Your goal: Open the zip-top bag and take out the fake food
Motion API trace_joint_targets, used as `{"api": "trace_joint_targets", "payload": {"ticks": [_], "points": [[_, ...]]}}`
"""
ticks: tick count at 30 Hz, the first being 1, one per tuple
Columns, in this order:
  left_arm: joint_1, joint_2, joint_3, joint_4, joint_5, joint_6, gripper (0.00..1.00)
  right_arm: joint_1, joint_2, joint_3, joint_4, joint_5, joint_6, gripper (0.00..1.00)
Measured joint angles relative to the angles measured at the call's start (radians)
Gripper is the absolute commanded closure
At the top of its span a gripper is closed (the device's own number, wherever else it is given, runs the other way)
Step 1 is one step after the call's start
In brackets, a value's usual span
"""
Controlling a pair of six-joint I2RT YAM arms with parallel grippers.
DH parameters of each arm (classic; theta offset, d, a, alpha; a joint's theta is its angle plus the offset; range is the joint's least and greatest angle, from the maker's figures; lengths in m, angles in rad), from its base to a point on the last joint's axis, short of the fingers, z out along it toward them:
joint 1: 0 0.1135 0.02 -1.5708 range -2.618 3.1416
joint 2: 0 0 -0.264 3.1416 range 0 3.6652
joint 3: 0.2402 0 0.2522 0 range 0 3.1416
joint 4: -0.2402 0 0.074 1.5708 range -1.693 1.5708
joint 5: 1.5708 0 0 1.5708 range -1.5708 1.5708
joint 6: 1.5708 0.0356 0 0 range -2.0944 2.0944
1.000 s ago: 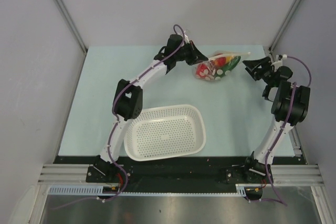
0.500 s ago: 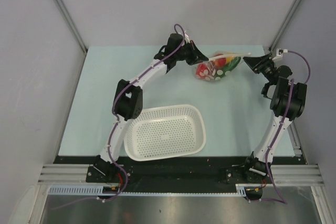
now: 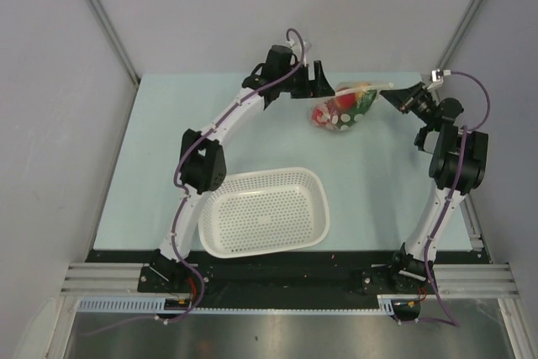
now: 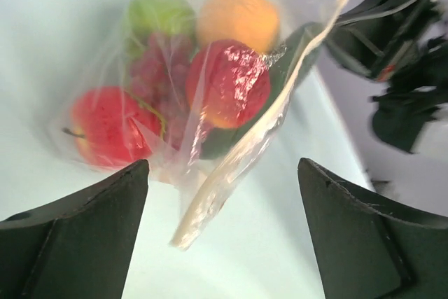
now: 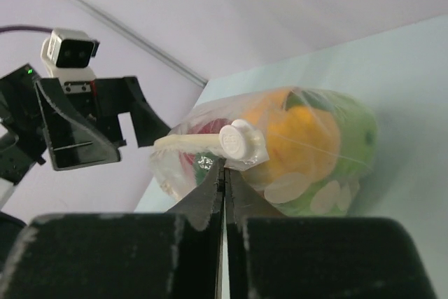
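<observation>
The zip-top bag (image 3: 341, 108) is clear and full of fake food: an orange fruit (image 4: 238, 16), a red round fruit (image 4: 227, 83), a green one (image 4: 158, 15) and a red apple (image 4: 106, 127). It lies at the far right of the table. My right gripper (image 3: 397, 95) is shut on the bag's zip strip just below its white slider (image 5: 239, 141). The bag also shows in the right wrist view (image 5: 308, 148). My left gripper (image 3: 324, 86) is open. The loose end of the zip strip (image 4: 222, 187) hangs between its fingers (image 4: 84, 222) and touches neither.
A white perforated basket (image 3: 266, 211) stands at the near middle of the pale green table (image 3: 151, 166). Grey walls enclose the table on the left, far and right sides. The two grippers face each other across the bag.
My left gripper has opened and let go of the zip strip. My right gripper has moved up and left and closed on the strip's right end.
</observation>
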Motion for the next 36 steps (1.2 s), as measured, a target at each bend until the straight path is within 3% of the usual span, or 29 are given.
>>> {"api": "trace_joint_targets", "payload": {"ticks": [7, 13, 21, 27, 34, 36], "points": [[-0.017, -0.017, 0.032, 0.047, -0.047, 0.164, 0.24, 0.072, -0.162, 0.001, -0.074, -0.037, -0.088, 1.00], [-0.072, -0.035, 0.029, 0.198, -0.032, 0.172, 0.21, 0.122, -0.217, 0.027, -0.195, -0.076, -0.209, 1.00], [-0.093, -0.003, 0.097, 0.381, 0.103, -0.010, 0.22, 0.156, -0.230, 0.090, -0.450, -0.189, -0.463, 1.00], [-0.080, 0.047, 0.100, 0.509, 0.143, -0.201, 0.35, 0.162, -0.227, 0.112, -0.367, -0.268, -0.390, 1.00], [-0.071, 0.114, 0.100, 0.532, 0.161, -0.317, 0.39, 0.177, -0.219, 0.124, -0.286, -0.313, -0.304, 1.00], [-0.068, 0.126, 0.100, 0.553, 0.168, -0.341, 0.45, 0.181, -0.218, 0.124, -0.277, -0.323, -0.294, 1.00]]}}
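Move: Between the right hand's shut fingertips, about 1 cm ahead and 1 cm left, sits the zip slider at the right end of the bag's zip strip; it lies about 19 cm right of the open left gripper and 3 cm ahead, level. That gripper is some 20 cm left of the right hand, 2 cm back. The strip's free left end is 3 cm right of the left hand; the fake food is 7 cm ahead, 9 cm right and 13 cm below. Bringing the slider across to the other gripper, the still-shut right hand carries it about 11 cm left, 8 cm up and some 5 cm back, turning counter-clockwise. The left hand arcs upward and to the right to meet it, sinking again over the last stretch; its fingers swing up from a downward slant to level and narrow partway around the slider without shutting. ##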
